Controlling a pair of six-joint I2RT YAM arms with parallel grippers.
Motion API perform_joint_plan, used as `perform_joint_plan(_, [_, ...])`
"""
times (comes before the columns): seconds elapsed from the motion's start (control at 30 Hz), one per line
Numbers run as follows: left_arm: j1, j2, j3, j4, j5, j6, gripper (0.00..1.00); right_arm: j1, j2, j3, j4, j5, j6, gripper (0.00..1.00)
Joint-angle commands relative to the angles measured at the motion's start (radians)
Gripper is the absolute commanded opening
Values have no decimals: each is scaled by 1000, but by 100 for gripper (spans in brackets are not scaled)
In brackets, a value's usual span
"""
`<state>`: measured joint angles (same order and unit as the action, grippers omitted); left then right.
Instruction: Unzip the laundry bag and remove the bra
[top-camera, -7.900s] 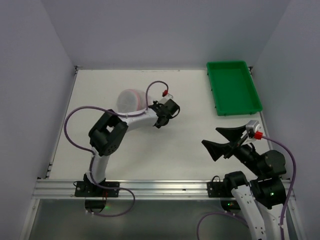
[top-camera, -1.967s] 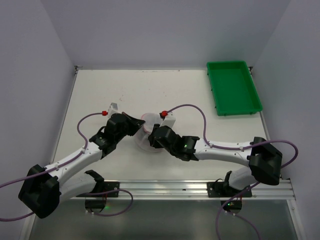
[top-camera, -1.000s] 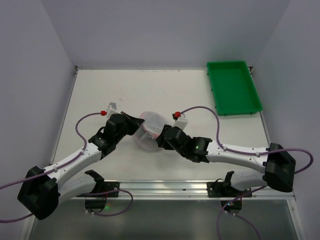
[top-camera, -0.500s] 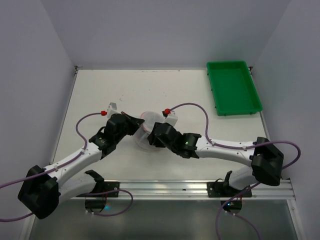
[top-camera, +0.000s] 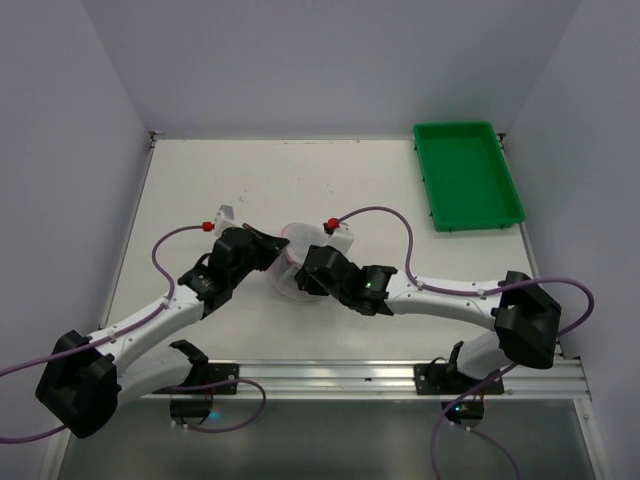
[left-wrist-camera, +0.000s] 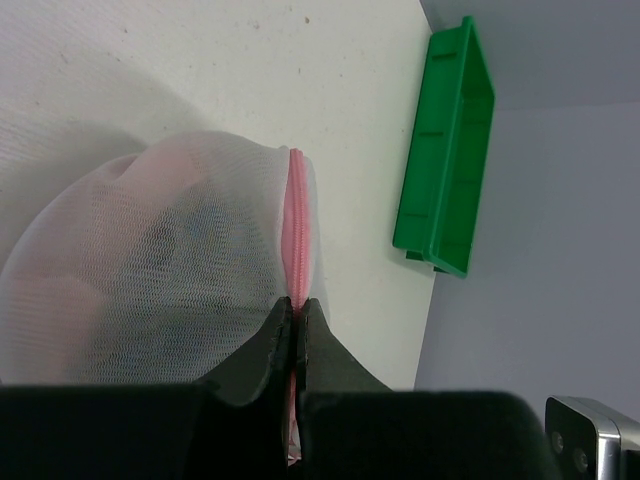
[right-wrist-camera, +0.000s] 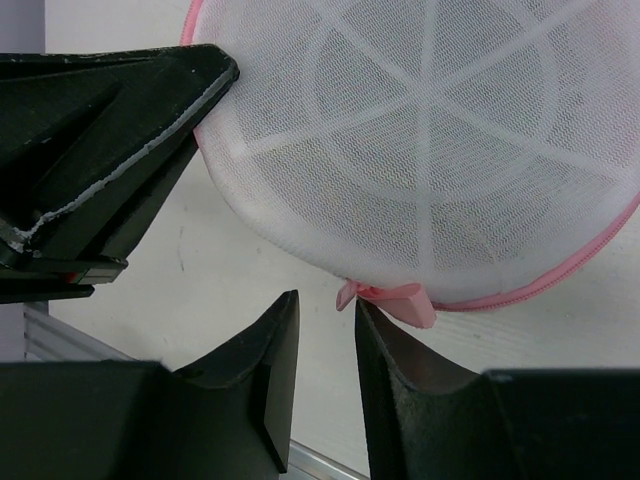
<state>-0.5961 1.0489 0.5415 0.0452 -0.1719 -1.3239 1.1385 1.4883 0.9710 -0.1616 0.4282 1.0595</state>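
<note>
The laundry bag (top-camera: 290, 262), a round dome of white mesh with a pink zip rim (left-wrist-camera: 294, 225), lies mid-table between both arms. My left gripper (left-wrist-camera: 293, 306) is shut on the pink rim at the bag's left side (top-camera: 272, 250). My right gripper (right-wrist-camera: 325, 305) is open at the bag's near edge (top-camera: 304, 276). A pink pull tab (right-wrist-camera: 398, 298) hangs from the rim and rests against the tip of one right finger (right-wrist-camera: 365, 312), outside the gap. Only dim shapes show through the mesh (left-wrist-camera: 170, 250); the bra cannot be made out.
A green rectangular tray (top-camera: 466, 175) stands at the back right corner, also in the left wrist view (left-wrist-camera: 445, 160). Purple cables loop above both arms. The metal rail (top-camera: 320, 375) runs along the near edge. The left gripper's black fingers (right-wrist-camera: 110, 130) press the bag opposite my right one.
The right arm had pulled off to the right a second ago and has swung back left against the bag. The left gripper has kept its grip and place.
</note>
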Motion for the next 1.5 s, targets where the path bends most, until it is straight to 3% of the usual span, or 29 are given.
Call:
perform_joint_plan(0.0, [-5,-20,5,64,-37,8,0,-3,18,40,10,46,39,31])
perform_joint_plan(0.77, [-7,-30,-9,62,-34,8,0,-23,3,37,36,70,74,25])
perform_joint_plan(0.87, [-7,-32,-11,62,-34,6,0,-26,1,31,36,78,82,18])
perform_joint_plan(1.0, [-7,-35,-17,61,-40,8,0,-31,-13,15,36,76,82,1])
perform_joint_plan(1.3, [7,-49,9,30,-80,81,0,-72,-160,-133,28,21,-56,0])
perform_joint_plan(1.47, [93,-18,23,44,38,170,0,-105,-256,-221,28,-3,-191,0])
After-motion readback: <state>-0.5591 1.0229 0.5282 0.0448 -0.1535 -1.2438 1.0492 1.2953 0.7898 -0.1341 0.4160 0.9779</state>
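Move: The laundry bag's pink zip pull is right at the tips of the right hand's part-open fingers, about 1 cm ahead, level sideways and 1 cm below. The pink seam pinched by the left gripper lies some 7 cm ahead of the right hand, 3 cm to its left and 2 cm higher, and the bag's middle is about 4 cm ahead, straight out and 3 cm below. From the left hand, the zip pull is about 7 cm back, 3 cm to the right and 3 cm below. Right hand sinks about 1 cm while edging 1 cm forward, its part-open fingers settling around the zip pull, then they close fully to pinch the pull and draw it about 5 cm to the right along the pink seam, gathering speed. The left gripper keeps the seam pinched as an anchor, nearly still until it eases about 1 cm to its left at the end, away from the pulling hand. ##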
